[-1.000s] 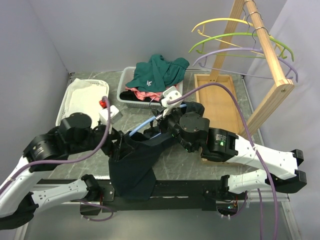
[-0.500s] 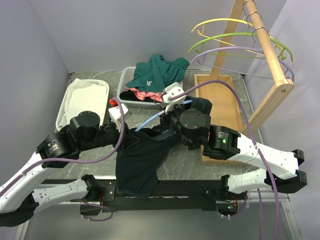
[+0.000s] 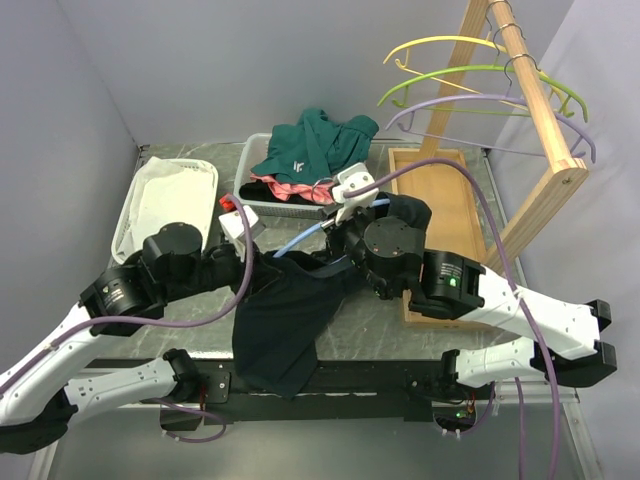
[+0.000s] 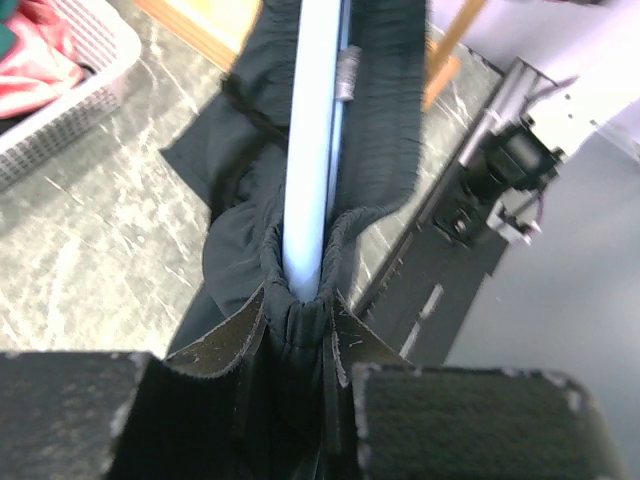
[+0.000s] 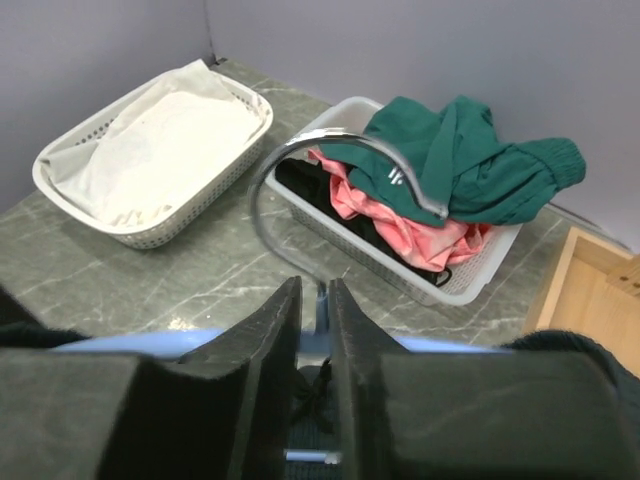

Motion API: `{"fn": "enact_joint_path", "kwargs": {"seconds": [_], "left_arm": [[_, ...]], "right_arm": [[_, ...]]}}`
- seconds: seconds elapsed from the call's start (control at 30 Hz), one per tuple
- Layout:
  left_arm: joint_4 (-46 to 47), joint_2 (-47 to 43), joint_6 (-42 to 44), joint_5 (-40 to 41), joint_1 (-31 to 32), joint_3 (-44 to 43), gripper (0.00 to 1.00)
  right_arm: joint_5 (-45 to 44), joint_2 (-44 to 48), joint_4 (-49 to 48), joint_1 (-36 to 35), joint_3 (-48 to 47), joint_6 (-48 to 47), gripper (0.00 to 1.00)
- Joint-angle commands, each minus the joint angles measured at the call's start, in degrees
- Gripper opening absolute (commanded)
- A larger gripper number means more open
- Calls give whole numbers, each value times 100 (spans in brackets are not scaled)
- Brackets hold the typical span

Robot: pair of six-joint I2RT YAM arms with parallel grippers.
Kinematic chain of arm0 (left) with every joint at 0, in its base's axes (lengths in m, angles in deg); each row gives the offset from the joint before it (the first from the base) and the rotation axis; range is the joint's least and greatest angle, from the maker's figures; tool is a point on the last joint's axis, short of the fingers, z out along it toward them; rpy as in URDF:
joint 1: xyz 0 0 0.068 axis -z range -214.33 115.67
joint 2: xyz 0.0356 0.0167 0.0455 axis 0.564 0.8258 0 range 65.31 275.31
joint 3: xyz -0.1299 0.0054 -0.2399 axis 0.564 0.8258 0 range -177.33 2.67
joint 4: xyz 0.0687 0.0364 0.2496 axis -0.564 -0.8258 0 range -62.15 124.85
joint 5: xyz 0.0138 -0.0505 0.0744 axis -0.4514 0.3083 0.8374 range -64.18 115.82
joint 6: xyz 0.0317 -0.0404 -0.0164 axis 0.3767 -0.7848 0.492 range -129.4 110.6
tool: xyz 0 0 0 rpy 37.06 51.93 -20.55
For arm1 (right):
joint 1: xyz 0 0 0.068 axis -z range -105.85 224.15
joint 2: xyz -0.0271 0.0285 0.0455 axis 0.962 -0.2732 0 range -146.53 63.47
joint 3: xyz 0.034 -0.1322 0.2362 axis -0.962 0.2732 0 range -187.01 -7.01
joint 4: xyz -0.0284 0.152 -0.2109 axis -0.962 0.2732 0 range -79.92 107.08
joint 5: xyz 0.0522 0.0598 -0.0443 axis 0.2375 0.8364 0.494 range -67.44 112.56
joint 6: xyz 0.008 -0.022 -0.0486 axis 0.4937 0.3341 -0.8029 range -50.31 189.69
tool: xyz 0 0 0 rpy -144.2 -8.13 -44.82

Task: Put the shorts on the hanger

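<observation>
The dark shorts (image 3: 280,320) hang from the light-blue hanger (image 3: 300,238) above the table's front middle, their lower part draped toward the near edge. In the left wrist view the hanger arm (image 4: 310,150) runs inside the waistband of the shorts (image 4: 385,100). My left gripper (image 4: 300,320) is shut on the bunched waistband at the arm's end. My right gripper (image 5: 315,300) is shut on the hanger neck, just under the wire hook (image 5: 300,150). From above, the left gripper (image 3: 258,264) sits at the left end of the hanger and the right gripper at its middle.
A white basket (image 3: 165,200) holding pale cloth stands at the back left. Another basket (image 3: 250,180) holds teal and pink garments. On the right are a wooden tray (image 3: 440,200) and a wooden rack (image 3: 545,130) carrying yellow, green and lavender hangers.
My left gripper moved right to the hanger's end and shut on the shorts' waistband. The shorts shifted right. The right gripper and hanger moved slightly back.
</observation>
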Motion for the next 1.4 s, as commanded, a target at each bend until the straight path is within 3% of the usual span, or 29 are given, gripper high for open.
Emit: {"fn": "enact_joint_path", "kwargs": {"seconds": [0.0,0.07,0.1,0.2,0.4,0.67,0.8,0.97,1.37], "left_arm": [[1114,86,-32,689,-78,126,1],[1298,86,-6,690,-78,170,1],[1343,94,47,698,-87,170,1],[1510,103,108,811,-87,153,1],[1818,94,477,927,-87,127,1],[1880,551,1075,304,-78,-497,1],[1809,780,1199,-100,-87,-875,1],[1835,1131,1541,-330,-87,-1552,1],[1757,2642,1857,-778,-87,-3396,1]], "right_arm": [[191,491,-155,-69,-279,209,38],[279,580,-50,-69,-235,402,48],[297,641,11,-69,-252,428,60],[542,703,398,-69,-357,665,72],[2081,1046,566,-253,511,1236,85],[1642,1003,-584,-1571,2548,2001,87],[1309,634,-1200,-2116,3052,2239,87],[1457,-122,-2008,-2249,3334,2353,87],[1590,-1450,-2791,-2266,3554,2529,87]]}}
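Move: The blue hanger, threaded through the shorts' waistband, has its left end and the cloth pinched in the left hand; its middle, between the right fingertips, is some 13 cm right, 7 ahead and 8 above the left hand. The shorts' middle is about 8 cm right, 3 ahead and 10 below the left hand. The rack bar's near end lies roughly 45 cm right, 8 ahead and 20 up from it, with the purple hanger about 12 cm beyond that end. The hanger and shorts pass into the left hand's sole hold: the right fingers spread wide and come free of the hanger's middle, lift slightly, then draw back and down, some 20 cm back and 28 down, also drifting left, to the table's near edge. Keeping its pinch, the left hand slides forward about 5 cm, then climbs and swings right towards the rack, tipping up some 20 degrees. ##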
